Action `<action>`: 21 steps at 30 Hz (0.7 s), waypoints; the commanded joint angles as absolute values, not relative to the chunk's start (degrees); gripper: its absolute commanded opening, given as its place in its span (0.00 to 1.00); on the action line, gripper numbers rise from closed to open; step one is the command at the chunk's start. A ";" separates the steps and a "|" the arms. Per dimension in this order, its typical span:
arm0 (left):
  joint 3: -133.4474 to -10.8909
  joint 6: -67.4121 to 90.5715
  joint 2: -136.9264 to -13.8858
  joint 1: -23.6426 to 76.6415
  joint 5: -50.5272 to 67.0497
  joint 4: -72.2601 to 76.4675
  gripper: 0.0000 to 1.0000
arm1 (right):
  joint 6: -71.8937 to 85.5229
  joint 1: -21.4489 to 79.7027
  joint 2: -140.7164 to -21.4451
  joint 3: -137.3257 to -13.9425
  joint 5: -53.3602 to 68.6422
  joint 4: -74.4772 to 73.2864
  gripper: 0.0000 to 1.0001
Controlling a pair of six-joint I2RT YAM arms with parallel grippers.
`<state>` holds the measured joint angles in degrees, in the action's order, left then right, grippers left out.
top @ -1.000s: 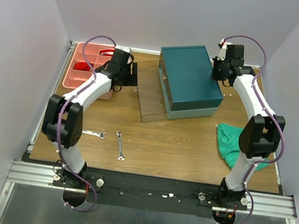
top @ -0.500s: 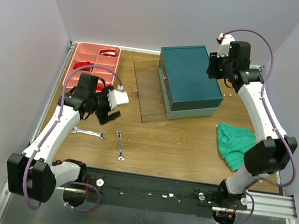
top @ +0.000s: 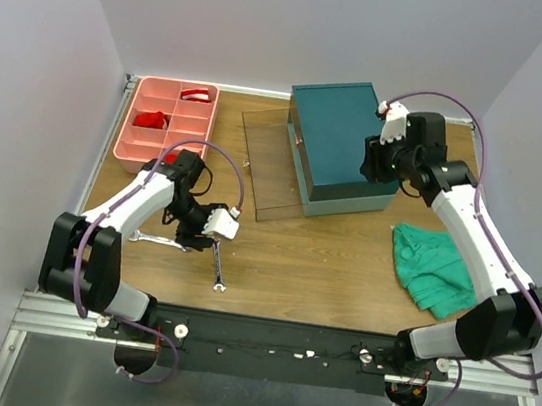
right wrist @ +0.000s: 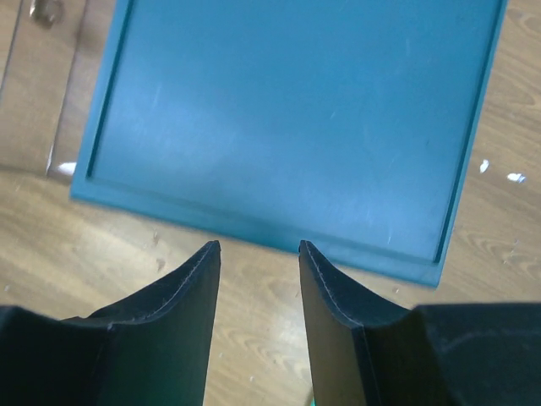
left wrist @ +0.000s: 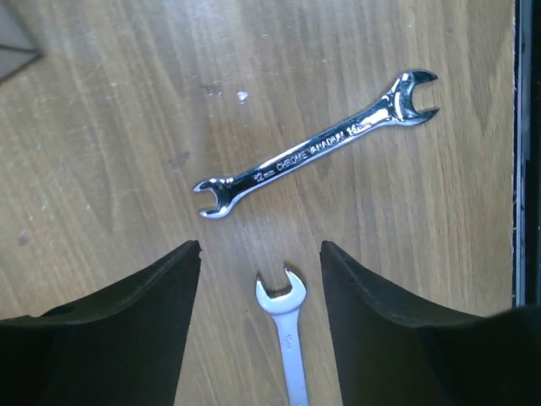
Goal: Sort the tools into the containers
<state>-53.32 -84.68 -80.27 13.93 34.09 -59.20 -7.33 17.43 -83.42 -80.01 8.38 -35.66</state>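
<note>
Two small silver wrenches lie on the wooden table near the front left. One wrench (top: 167, 241) lies crosswise; its open end (left wrist: 286, 296) sits on the wood between my left fingers. The other wrench (top: 219, 264) (left wrist: 317, 144) lies just beyond the fingertips. My left gripper (top: 194, 237) (left wrist: 260, 247) is open and holds nothing. My right gripper (top: 374, 167) (right wrist: 258, 245) is open and empty, hovering at the front right edge of the teal box (top: 342, 142) (right wrist: 287, 118). The pink divided tray (top: 133, 151) stands at the back left. No hammers show.
A clear plastic tray (top: 266, 167) lies against the teal box's left side. Red items (top: 149, 119) sit in the pink tray's compartments. A green cloth (top: 434, 266) lies at the right front. The table's front edge (left wrist: 517, 169) is close to the wrenches.
My left arm has swung from the pink tray down to the wrenches at the front. My right gripper has moved from behind the box's right side forward to its front right edge.
</note>
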 commanded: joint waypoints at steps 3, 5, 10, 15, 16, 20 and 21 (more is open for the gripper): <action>-59.14 -96.33 -88.14 14.41 32.96 -63.10 0.57 | -9.67 17.40 -74.45 -72.17 12.48 -35.33 0.50; -61.77 -97.20 -91.66 14.50 32.96 -64.42 0.50 | -9.67 17.40 -73.48 -70.06 12.31 -35.16 0.50; -63.28 -100.28 -95.44 14.68 31.99 -64.78 0.46 | -10.02 17.40 -71.89 -68.38 11.69 -34.72 0.50; -63.10 -103.79 -97.38 14.85 30.33 -63.90 0.45 | -10.28 17.40 -72.24 -68.38 10.72 -34.37 0.50; -63.11 -104.41 -98.17 14.85 29.37 -63.90 0.45 | -10.20 17.40 -72.59 -68.55 10.55 -34.28 0.50; -63.37 -106.26 -99.49 14.85 28.92 -63.46 0.44 | -10.37 17.32 -73.39 -68.64 9.93 -33.93 0.50; -63.46 -106.69 -99.67 14.94 29.00 -63.46 0.44 | -10.46 17.31 -73.56 -68.64 9.93 -33.93 0.51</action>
<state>-62.46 -102.35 -98.26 14.50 30.41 -62.83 -9.21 17.45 -72.97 -68.66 10.98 -35.22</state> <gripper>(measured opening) 0.444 0.503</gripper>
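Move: The chrome wrench I go for lies with its middle about 5 cm to the right of my left hand and 5 cm back, some 5 cm below; its far jaw is nearly level with me, 3 to 4 cm to the right. The second wrench's middle is about 10 cm left and 1 cm back. The drawer stands open some 21 cm ahead and 16 cm right. From my right hand, the chrome wrench is roughly 38 cm left, 22 cm back and 21 cm below. I sink my left hand about 4 cm beside the chrome wrench's far jaw, first easing some 3 cm forward, then going almost straight down. Meanwhile I turn it about 15 degrees clockwise, bringing the fingers nearer to in line with the shaft, and part-close them, still open and empty. My right hand draws back about 5 cm from the cabinet's front edge, fingers half open, then stops. ##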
